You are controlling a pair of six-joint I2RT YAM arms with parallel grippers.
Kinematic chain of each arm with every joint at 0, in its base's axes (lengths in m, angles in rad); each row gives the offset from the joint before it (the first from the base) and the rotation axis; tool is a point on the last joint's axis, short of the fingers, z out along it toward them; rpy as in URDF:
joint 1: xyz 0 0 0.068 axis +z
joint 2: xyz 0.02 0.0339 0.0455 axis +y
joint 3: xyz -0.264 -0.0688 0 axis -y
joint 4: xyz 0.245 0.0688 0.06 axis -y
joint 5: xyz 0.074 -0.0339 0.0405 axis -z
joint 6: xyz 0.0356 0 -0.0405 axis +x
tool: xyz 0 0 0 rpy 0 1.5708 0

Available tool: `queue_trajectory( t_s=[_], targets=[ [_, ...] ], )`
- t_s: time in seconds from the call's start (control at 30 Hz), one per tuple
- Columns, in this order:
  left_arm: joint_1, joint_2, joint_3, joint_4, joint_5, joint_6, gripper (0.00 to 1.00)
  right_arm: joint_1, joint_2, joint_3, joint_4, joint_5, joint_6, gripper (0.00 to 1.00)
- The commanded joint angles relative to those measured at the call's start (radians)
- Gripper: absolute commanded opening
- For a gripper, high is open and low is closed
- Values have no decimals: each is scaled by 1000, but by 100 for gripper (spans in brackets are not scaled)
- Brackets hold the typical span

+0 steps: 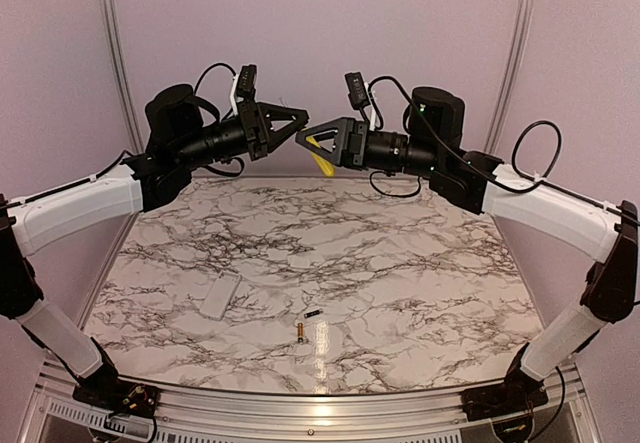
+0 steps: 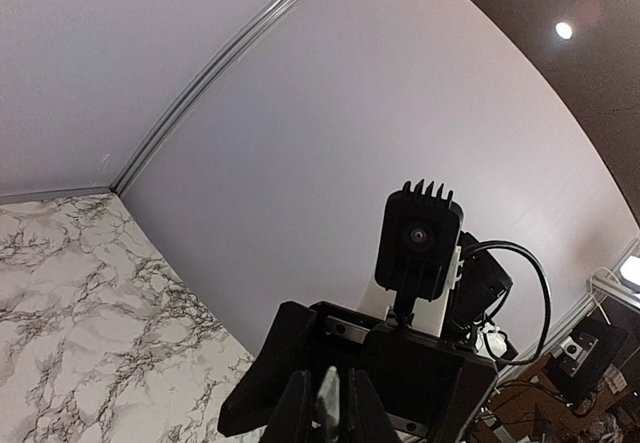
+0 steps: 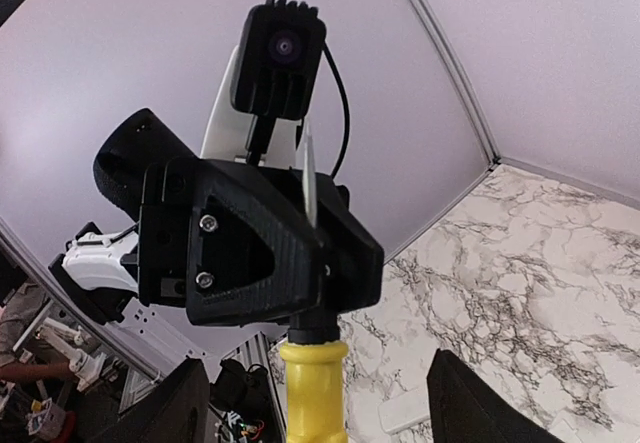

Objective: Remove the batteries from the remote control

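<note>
The white remote control [image 1: 219, 296] lies flat on the marble table, left of centre, and shows again at the bottom of the right wrist view [image 3: 405, 413]. Two batteries rest near the front: a gold one [image 1: 300, 333] and a dark one [image 1: 313, 314]. Both arms are raised high, tip to tip, over the back of the table. My left gripper [image 1: 298, 120] [image 2: 330, 395] is shut on the metal end of a yellow-handled screwdriver [image 1: 322, 152]. My right gripper [image 1: 308, 135] [image 3: 325, 403] stands open, its fingers wide on either side of the yellow handle [image 3: 315, 388] without touching it.
The marble tabletop [image 1: 400, 263] is walled by pale panels with metal corner posts [image 1: 112, 53]. A bright glare patch [image 1: 322, 343] sits beside the batteries. Cables loop off both wrists.
</note>
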Motion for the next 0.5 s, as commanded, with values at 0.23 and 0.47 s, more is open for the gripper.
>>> queue_trajectory(
  t_s=[0.23, 0.47],
  targets=[
    [28, -37, -2, -221, -1, 132, 0, -24, -37, 47, -244, 135, -71, 96],
    [28, -30, 41, -540, -46, 297, 0, -109, -93, 22, -376, 242, -83, 98]
  ],
)
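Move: The left gripper already grips the yellow screwdriver near its collar, the screwdriver's middle practically at that hand; the same middle is some 3 cm ahead, 2 cm left and 2 cm above the half-open right hand. From the left hand, about 42 cm below, the remote lies roughly 7 cm back and 20 cm left, the dark battery 11 cm back and 2 cm right, and the orange battery 17 cm back, level sideways. Finish opening the right gripper and draw it off the screwdriver handle, down first and then also forward and to the right, about 4 cm each way, fingertips dipping and swinging forward. Meanwhile keep the left fingers shut on the screwdriver and lower it some 6 cm towards the table, speeding up and tipping the fingertips down about 15 degrees. ##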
